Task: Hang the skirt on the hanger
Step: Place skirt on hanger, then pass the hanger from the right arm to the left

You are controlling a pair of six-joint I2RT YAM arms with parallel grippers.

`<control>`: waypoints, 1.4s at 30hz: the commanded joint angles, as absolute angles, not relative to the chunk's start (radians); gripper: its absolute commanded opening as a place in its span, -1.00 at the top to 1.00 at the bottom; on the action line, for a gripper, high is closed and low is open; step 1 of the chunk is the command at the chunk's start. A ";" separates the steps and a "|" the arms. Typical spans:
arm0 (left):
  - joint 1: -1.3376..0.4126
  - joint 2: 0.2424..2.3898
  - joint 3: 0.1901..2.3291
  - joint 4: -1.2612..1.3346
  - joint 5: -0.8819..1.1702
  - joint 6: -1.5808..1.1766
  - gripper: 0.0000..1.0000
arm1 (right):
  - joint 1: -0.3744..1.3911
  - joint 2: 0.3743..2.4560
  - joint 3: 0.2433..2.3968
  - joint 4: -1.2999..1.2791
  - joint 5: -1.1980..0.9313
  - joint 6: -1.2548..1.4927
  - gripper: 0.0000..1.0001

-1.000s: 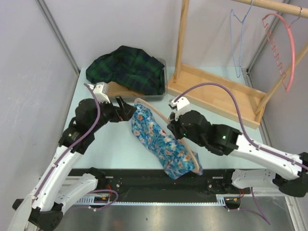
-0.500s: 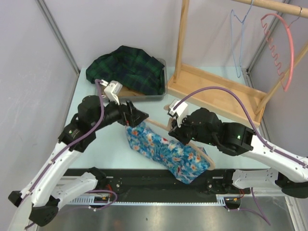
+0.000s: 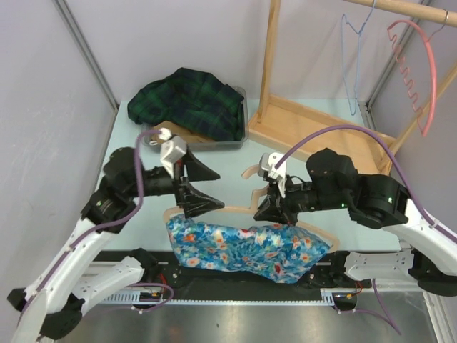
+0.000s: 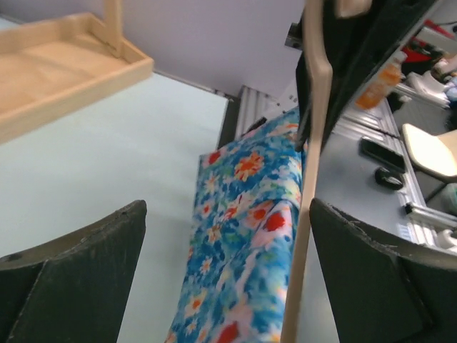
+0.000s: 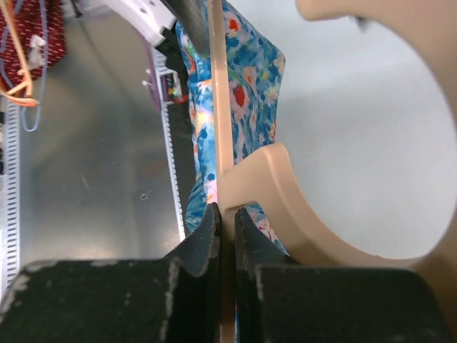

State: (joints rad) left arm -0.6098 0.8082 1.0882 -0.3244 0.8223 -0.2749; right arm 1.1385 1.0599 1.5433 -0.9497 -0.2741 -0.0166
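Note:
A blue floral skirt point(image 3: 243, 246) hangs from a tan wooden hanger point(image 3: 232, 210), which is held level over the table's near edge. My right gripper point(image 3: 268, 205) is shut on the hanger's neck just below its hook. In the right wrist view the fingers point(image 5: 207, 239) pinch the hanger point(image 5: 285, 186), with the skirt point(image 5: 250, 86) behind it. My left gripper point(image 3: 211, 187) is open at the hanger's left half. In the left wrist view the skirt point(image 4: 243, 236) and the hanger bar point(image 4: 307, 214) lie between the wide jaws of the left gripper point(image 4: 225, 268), touching neither.
A dark green plaid garment point(image 3: 189, 100) fills a grey bin at the back left. A wooden rack point(image 3: 314, 136) stands at the back right with a blue wire hanger point(image 3: 353, 64) and a pink hanger point(image 3: 421, 64) on its rail. A black rail point(image 3: 214, 275) runs along the near edge.
The right arm has swung the hanger from a diagonal to level and lifted it, so the skirt now hangs down. The left gripper followed to the right and stayed open.

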 commanded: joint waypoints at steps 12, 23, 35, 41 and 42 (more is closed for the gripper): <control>-0.650 0.907 1.170 -0.462 1.019 -0.112 -0.93 | 1.146 1.155 1.701 -0.979 -0.385 -0.104 1.00; -0.650 0.876 1.187 -0.402 0.946 -0.166 -0.93 | 1.137 1.163 1.646 -0.943 -0.287 -0.118 1.00; -0.652 0.977 1.149 -0.518 1.037 -0.147 -0.86 | 1.108 1.198 1.698 -0.919 -0.373 -0.152 1.00; -0.658 0.994 1.183 -0.626 1.000 -0.065 -0.54 | 1.108 1.201 1.715 -0.956 -0.396 -0.155 1.00; -0.661 0.993 1.186 -0.640 0.993 -0.052 -0.42 | 1.106 1.203 1.713 -0.960 -0.396 -0.156 1.00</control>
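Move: The hanger's bar, just left of where the right hand grips it by the neck, lies about 4 cm right of the open left hand, 3 cm back and roughly 5 cm lower. The hook stands some 7 cm to the left hand's right and about 1 cm ahead, near its height; the skirt hangs with its middle about 7 cm right, 6 cm back and 15 cm below. From the right hand that piece of bar lies 5 cm left, about 1 cm ahead, level. Still clear of a grip, the left hand brings its wide-open fingers down around the hanger's bar beside the neck: down about 3 cm, partly up again, then down to some 5 cm below its start, drifting right and slightly back. Its fingertips tip down and turn clockwise, and start to close. The right hand keeps pinching the hanger and carries it about 3 cm left, dipping back and then forward. ##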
